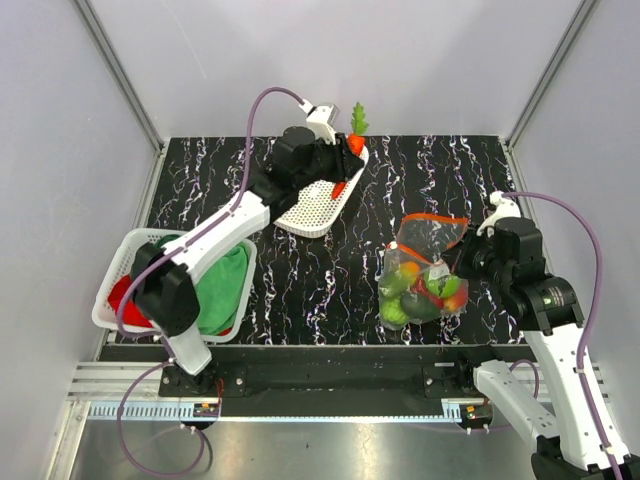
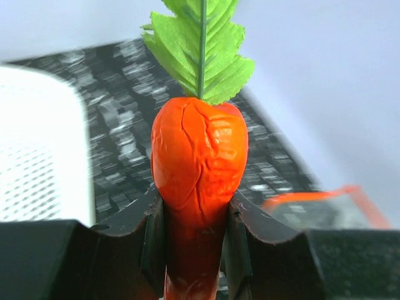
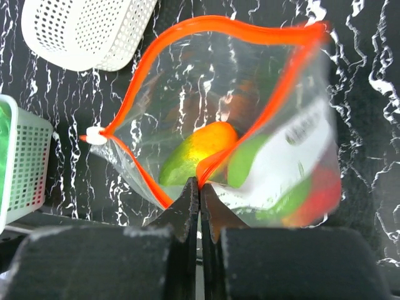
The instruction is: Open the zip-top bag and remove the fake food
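Note:
The clear zip-top bag (image 1: 428, 262) stands right of centre, its red-orange zip mouth (image 3: 206, 37) gaping wide. Several pieces of fake food (image 1: 420, 295), green, orange and red, lie in its bottom. My right gripper (image 3: 200, 187) is shut on the near lip of the bag's zip strip. My left gripper (image 2: 195, 231) is shut on an orange carrot (image 2: 197, 162) with a green leafy top (image 1: 358, 120), held at the far end of a tilted white mesh basket (image 1: 318, 205).
A second white mesh basket (image 1: 120, 268) at the near left holds green and red cloths (image 1: 222, 285). Grey walls close in the black marbled tabletop (image 1: 300, 280) on three sides.

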Motion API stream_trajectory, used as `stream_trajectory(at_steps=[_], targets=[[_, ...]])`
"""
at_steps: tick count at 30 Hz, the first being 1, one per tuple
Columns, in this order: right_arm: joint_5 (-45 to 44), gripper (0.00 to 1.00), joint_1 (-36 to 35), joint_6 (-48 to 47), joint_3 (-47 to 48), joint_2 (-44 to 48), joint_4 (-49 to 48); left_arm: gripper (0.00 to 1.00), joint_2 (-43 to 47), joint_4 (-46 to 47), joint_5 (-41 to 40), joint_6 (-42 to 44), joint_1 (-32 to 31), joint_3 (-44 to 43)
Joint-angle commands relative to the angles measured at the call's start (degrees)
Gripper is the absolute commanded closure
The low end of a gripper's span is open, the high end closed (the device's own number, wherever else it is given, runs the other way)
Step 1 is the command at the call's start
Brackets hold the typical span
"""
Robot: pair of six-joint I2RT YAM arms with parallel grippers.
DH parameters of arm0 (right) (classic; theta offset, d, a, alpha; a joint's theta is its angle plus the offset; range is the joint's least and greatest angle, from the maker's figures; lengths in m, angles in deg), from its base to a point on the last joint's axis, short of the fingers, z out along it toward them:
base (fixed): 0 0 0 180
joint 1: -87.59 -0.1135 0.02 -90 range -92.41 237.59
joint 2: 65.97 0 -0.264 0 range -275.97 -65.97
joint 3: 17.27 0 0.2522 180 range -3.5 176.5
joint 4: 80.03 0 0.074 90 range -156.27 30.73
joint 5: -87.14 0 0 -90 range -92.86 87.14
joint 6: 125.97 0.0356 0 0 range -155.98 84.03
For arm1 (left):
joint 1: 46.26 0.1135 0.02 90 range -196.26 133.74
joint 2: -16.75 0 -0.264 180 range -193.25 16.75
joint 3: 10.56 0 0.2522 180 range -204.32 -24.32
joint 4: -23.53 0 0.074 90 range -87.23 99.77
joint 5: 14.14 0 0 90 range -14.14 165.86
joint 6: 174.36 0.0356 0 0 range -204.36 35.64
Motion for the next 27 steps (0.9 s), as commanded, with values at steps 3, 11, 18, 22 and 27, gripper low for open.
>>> stream_trajectory(at_steps=[3, 11, 18, 22, 27], targets=[[-2.43, 1.00, -0.06, -2.45, 3.62, 1.02, -1.62, 1.00, -8.62, -7.09, -1.95, 11.41, 5.38, -1.44], [-1.64, 1.00, 0.03, -2.45, 3.10, 1.81, -1.71, 0.98, -19.17, -6.22, -2.47, 11.53, 7.67, -1.98], [-0.50, 1.00, 0.03, -2.36, 2.74, 1.55, -1.71, 0.28, -18.22, -4.02, -5.90, 9.06, 7.68, 2.77], [0.21, 1.00, 0.03, -2.27, 3.01, 1.29, -1.80, 0.16, -16.20, -5.86, -6.08, 10.20, 7.76, 2.16], [1.61, 1.00, 0.03, -2.01, 2.92, 1.02, -1.71, 0.21, -8.82, -7.80, -2.13, 8.28, 7.06, 2.68]])
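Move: Farther out and to the left of the left hand, which already grips the fake carrot, lies the white basket: its middle is roughly 10 cm ahead, 12 cm left and 29 cm below. The zip-top bag stands some 17 cm back and 10 cm right of this hand, 20 cm below. From the right hand, already holding the bag's rim, the basket's middle is about 29 cm ahead, 24 cm left and 23 cm down. Lowering the carrot into the near right part of the white basket, the left hand sinks quickly about 24 cm while drifting some 6 cm forward and 7 cm left, its fingers tipping down by about 30 degrees. Once down, it opens wide and lets go of the carrot. The right hand stays almost in place and keeps its shut-finger hold on the bag's rim. ##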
